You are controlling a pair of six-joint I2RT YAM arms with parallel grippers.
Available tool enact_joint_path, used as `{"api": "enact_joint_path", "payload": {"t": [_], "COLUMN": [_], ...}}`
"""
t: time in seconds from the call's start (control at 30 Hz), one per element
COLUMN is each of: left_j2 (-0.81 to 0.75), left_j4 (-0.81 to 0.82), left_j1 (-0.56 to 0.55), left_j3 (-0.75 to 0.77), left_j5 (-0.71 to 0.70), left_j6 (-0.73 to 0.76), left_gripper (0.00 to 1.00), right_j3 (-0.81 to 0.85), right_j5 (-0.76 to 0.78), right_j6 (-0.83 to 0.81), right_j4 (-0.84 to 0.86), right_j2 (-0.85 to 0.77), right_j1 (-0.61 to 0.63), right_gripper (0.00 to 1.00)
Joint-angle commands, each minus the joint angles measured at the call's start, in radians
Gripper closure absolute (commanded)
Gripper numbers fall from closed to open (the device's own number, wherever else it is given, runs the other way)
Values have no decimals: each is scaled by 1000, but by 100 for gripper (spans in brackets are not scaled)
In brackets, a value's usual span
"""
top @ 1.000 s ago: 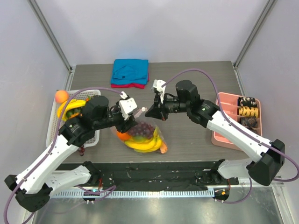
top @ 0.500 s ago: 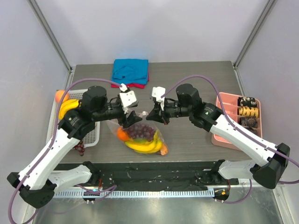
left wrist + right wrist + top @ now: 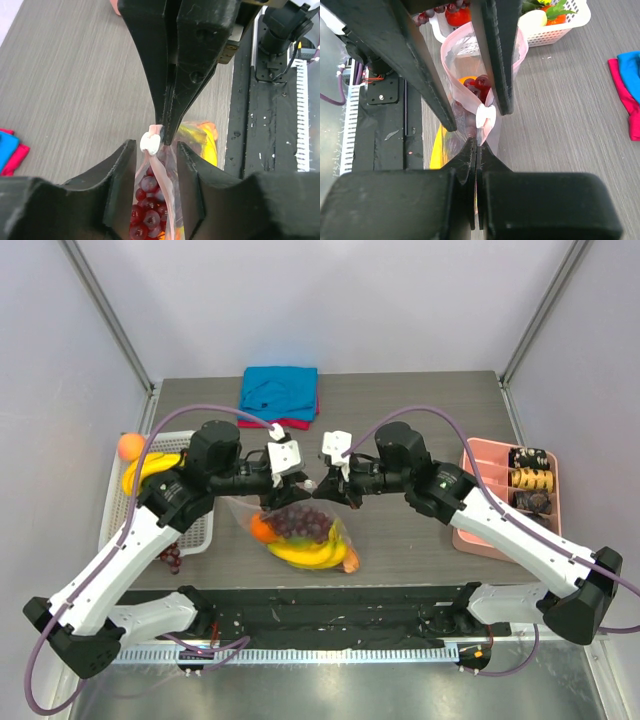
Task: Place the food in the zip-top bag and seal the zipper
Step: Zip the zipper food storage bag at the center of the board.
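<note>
The zip-top bag [image 3: 305, 532] hangs upright mid-table, its lower part on the surface, holding the food: purple grapes [image 3: 300, 520], a yellow banana [image 3: 305, 552], an orange [image 3: 262, 530] and a carrot piece [image 3: 349, 560]. My right gripper [image 3: 476, 145] is shut on the bag's top corner, just beside the zipper's white end [image 3: 485, 117]. My left gripper [image 3: 156, 150] faces it, open, straddling the pink zipper strip [image 3: 167, 185] behind the white end [image 3: 150, 143]. There is a gap on each side of the strip. Grapes [image 3: 147, 200] show below it.
A white basket [image 3: 112, 510] at the left holds more fruit, with an orange ball [image 3: 130, 445] at its far corner and grapes [image 3: 172, 558] by its near side. A blue-and-red cloth [image 3: 278, 395] lies at the back. A pink tray [image 3: 480, 530] stands at the right.
My left gripper has slid right along the bag's mouth until it faces the right gripper. Its jaws widened, then narrowed again. The right gripper kept its hold and shifted slightly left.
</note>
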Motion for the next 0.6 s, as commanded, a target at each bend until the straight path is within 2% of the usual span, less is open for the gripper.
{"api": "enact_joint_path", "payload": {"t": [0.0, 0.23, 0.33, 0.57], "left_j2": [-9, -23, -24, -13], "left_j4": [54, 51, 21, -106], "left_j1": [5, 18, 60, 247], "left_j3": [-20, -32, -37, -46], "left_j5": [30, 46, 47, 95], "left_j6": [23, 17, 12, 86], "left_gripper": [65, 99, 100, 100], "right_j3": [59, 62, 60, 48], "right_j5": [21, 56, 87, 127], "right_j6": [-17, -17, -14, -5], "right_j4": [44, 39, 42, 50], "right_j2": [-36, -36, -44, -71], "right_j1": [13, 14, 14, 14], "right_gripper": [99, 99, 99, 99]}}
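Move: The white zipper slider is almost in my open left fingers, about 1 cm to their right and 1 cm below, level forward and back. In the bag hang the grapes, roughly 12 cm below this hand and 3 cm back, and the bananas, some 19 cm below, 5 cm back and 1 cm right. From my right hand, already pinching the zipper's end, the slider sits about 2 cm left, 1 cm ahead and 1 cm up. I shut my left fingers on the slider, sinking about 1 cm as they close, then draw it left and somewhat forward, about 2.5 cm and gathering speed, away from the end of the zipper. My right hand keeps that end pinched and gives only about 1 cm forward. ##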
